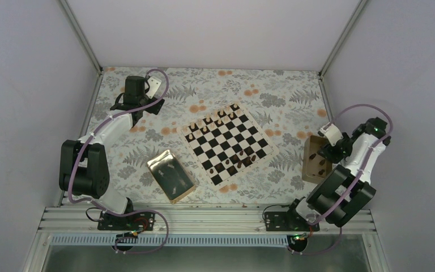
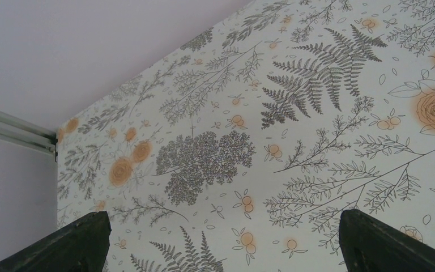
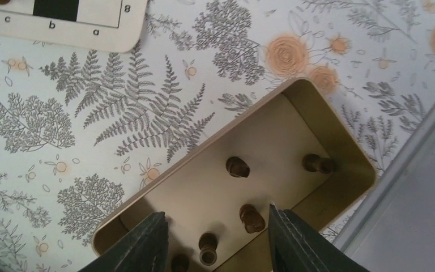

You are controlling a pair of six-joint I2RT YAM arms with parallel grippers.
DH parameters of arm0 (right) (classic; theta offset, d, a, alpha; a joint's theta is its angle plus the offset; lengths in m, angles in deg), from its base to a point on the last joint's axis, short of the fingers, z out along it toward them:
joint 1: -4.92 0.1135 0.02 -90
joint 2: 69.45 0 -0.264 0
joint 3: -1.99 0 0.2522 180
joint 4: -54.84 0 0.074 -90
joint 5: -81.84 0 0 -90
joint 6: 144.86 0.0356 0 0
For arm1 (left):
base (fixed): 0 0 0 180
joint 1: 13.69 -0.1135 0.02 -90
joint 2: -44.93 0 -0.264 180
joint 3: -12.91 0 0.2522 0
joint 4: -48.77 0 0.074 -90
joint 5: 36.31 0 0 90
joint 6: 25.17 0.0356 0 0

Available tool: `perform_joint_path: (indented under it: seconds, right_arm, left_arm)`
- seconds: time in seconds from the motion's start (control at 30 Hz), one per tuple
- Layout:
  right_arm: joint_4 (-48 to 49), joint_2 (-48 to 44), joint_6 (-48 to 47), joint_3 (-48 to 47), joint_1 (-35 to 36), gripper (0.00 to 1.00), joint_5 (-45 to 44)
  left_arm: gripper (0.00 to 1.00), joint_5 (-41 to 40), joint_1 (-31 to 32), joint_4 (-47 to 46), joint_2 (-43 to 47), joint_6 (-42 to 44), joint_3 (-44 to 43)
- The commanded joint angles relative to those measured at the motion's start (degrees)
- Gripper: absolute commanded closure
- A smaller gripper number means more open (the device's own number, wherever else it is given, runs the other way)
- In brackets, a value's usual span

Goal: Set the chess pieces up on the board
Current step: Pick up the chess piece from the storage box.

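The board (image 1: 225, 139) lies angled at mid-table; one corner (image 3: 99, 28) shows in the right wrist view. Tan chess pieces (image 1: 208, 120) stand along its far-left side and dark ones (image 1: 241, 158) near its near-right side. Several dark pieces (image 3: 251, 219) lie in the tan open box (image 3: 340, 136). My right gripper (image 3: 215, 211) hangs open just above that box, with a fallen dark piece (image 3: 207, 247) below its fingers, untouched. My left gripper (image 2: 225, 218) is open over bare tablecloth at the far left (image 1: 136, 86), holding nothing.
A shiny gold tray (image 1: 150, 165) sits left of the board's near corner. The tan box (image 1: 308, 161) stands close to the right wall and its metal rail. Enclosure walls bound the table on three sides.
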Motion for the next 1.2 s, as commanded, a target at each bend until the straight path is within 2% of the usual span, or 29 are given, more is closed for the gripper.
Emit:
perform_joint_path:
  seconds: [0.0, 0.33, 1.17]
  right_arm:
    - [0.9, -1.2, 5.4, 1.3, 4.4, 0.53, -8.0]
    - [7.4, 4.0, 13.8, 3.0, 11.1, 0.59, -17.6]
    - [14.2, 13.8, 18.8, 5.3, 15.4, 0.55, -20.9]
  left_arm:
    - [0.00, -0.7, 0.2, -1.3, -0.2, 0.4, -0.8]
    - [0.00, -1.7, 0.3, -1.2, -1.3, 0.9, -1.0]
    - [0.00, -2.0, 0.2, -1.6, -1.4, 0.7, -0.7]
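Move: The right hand hangs empty over the storage box. The dark chess piece by the box's left wall lies about 3 cm ahead of it, level sideways, some 12 cm below. From that piece, another stands about 3 cm nearer and 4 cm to the right, a third 7 cm nearer and 4 cm right, and one in the far right corner 7 cm farther out and 7 cm right. From the idle left hand the aimed-at piece is roughly 68 cm right and 15 cm back. The right hand shifts about 1 cm left, then sinks about 9 cm in all towards the dark piece beside the storage box's left wall, drifting back to the right on the way and easing some 2 cm forward early in the descent. Meanwhile the wrist tips by roughly 20 degrees so the fingers point almost straight down, and they stay about half open above the piece, with no touch to be seen yet. ##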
